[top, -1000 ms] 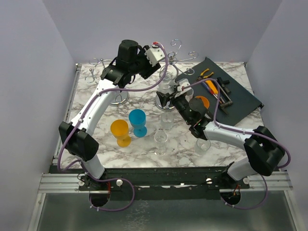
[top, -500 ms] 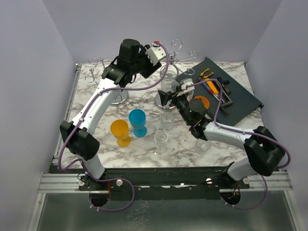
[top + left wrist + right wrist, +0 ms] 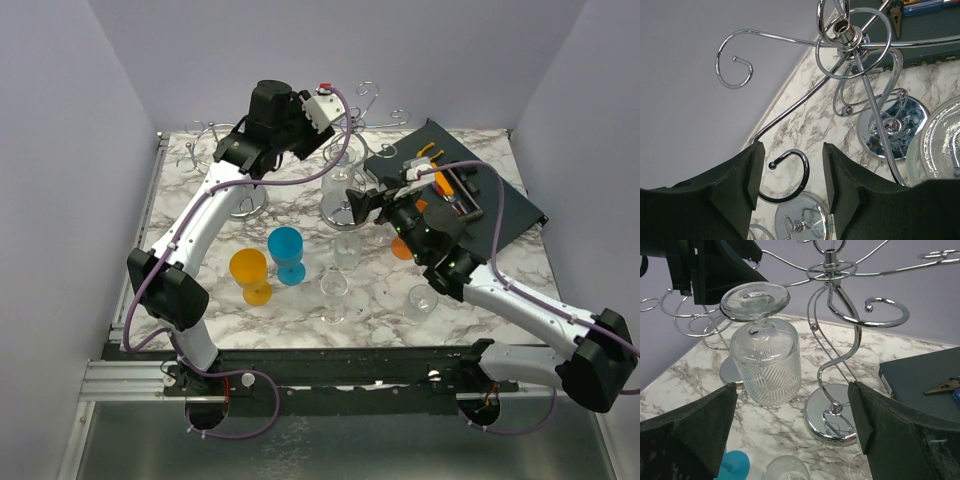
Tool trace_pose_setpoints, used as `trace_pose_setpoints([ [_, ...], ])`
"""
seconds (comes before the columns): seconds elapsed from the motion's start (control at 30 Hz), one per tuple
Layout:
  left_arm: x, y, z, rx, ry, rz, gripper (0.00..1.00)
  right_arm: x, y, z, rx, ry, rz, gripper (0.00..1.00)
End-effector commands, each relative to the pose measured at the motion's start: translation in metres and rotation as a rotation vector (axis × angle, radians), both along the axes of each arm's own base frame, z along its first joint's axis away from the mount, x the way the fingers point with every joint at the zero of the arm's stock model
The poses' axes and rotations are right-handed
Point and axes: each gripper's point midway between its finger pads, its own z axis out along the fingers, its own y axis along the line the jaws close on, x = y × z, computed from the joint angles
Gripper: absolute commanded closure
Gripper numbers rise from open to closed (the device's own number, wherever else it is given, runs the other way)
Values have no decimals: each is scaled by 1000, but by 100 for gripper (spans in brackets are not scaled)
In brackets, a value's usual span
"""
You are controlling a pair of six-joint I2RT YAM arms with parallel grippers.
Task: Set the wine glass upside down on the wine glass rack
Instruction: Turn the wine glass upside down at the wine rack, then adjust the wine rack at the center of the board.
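A clear ribbed wine glass (image 3: 766,362) hangs upside down, its foot (image 3: 755,298) resting in a hook of the chrome wine glass rack (image 3: 831,335). From above, the glass (image 3: 340,180) shows beside the rack's base. My right gripper (image 3: 792,405) is open wide, a little back from the glass, with nothing between its fingers. My left gripper (image 3: 790,175) is open and empty, held high to the left of the rack's hub (image 3: 847,35), with a rack hook (image 3: 790,175) below the gap. The glass foot (image 3: 942,140) shows at the right edge of the left wrist view.
A second chrome rack (image 3: 240,200) stands at the back left. An orange glass (image 3: 250,275), a blue glass (image 3: 287,255) and several clear glasses (image 3: 335,290) stand at the table's front. A dark tray (image 3: 500,200) with tools lies at the back right.
My right gripper has opened wide and drawn back to the right, away from the glass, which stays hanging on the rack. The left arm has hardly moved.
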Motion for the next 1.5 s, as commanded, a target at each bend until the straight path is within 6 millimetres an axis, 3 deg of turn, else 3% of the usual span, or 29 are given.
trace_pose_setpoints([
  [0.0,17,14,26,3,-102,82,43,-15,-14,24,-33,45,-1,0],
  [0.17,24,21,30,16,-130,115,43,4,-43,65,-43,58,-144,5],
  [0.43,21,26,47,7,-175,122,43,71,-80,88,-51,181,-282,10],
  [0.57,20,27,50,14,-185,118,43,97,-87,92,-50,195,-296,12],
  [0.83,19,25,52,15,-192,103,42,142,-102,76,-29,247,-308,20],
  [1.07,17,21,54,-1,-188,87,40,171,-92,70,36,298,-204,26],
  [1.3,19,23,58,10,-209,90,39,172,-80,55,85,370,-120,33],
  [1.47,25,22,63,6,-224,104,39,165,-72,45,107,413,-78,50],
])
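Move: The tall rack's right-hand curl, where my empty right hand is going, lies about 17 cm ahead of it, 10 cm to its right and some 3 cm higher. The rack's hub is about 15 cm ahead, 1 cm right and 5 cm up; the front-right curl is 11 cm ahead and 8 cm right. The hanging wine glass is 6 cm ahead and 4 cm left, level with this hand. From my left hand the right-hand curl is some 16 cm right and 3 cm ahead, slightly lower. Already clear of the glass, I lift my right hand some 12 cm while swinging right, then carry it forward and down again to the tall rack's right-hand curl, ending about 17 cm farther out. The fingers tip down some 20 degrees and narrow from wide open to about half, with the curl's ring showing between them. My left hand stays half open by the left-hand curl, easing a couple of centimetres forward, left and up. ##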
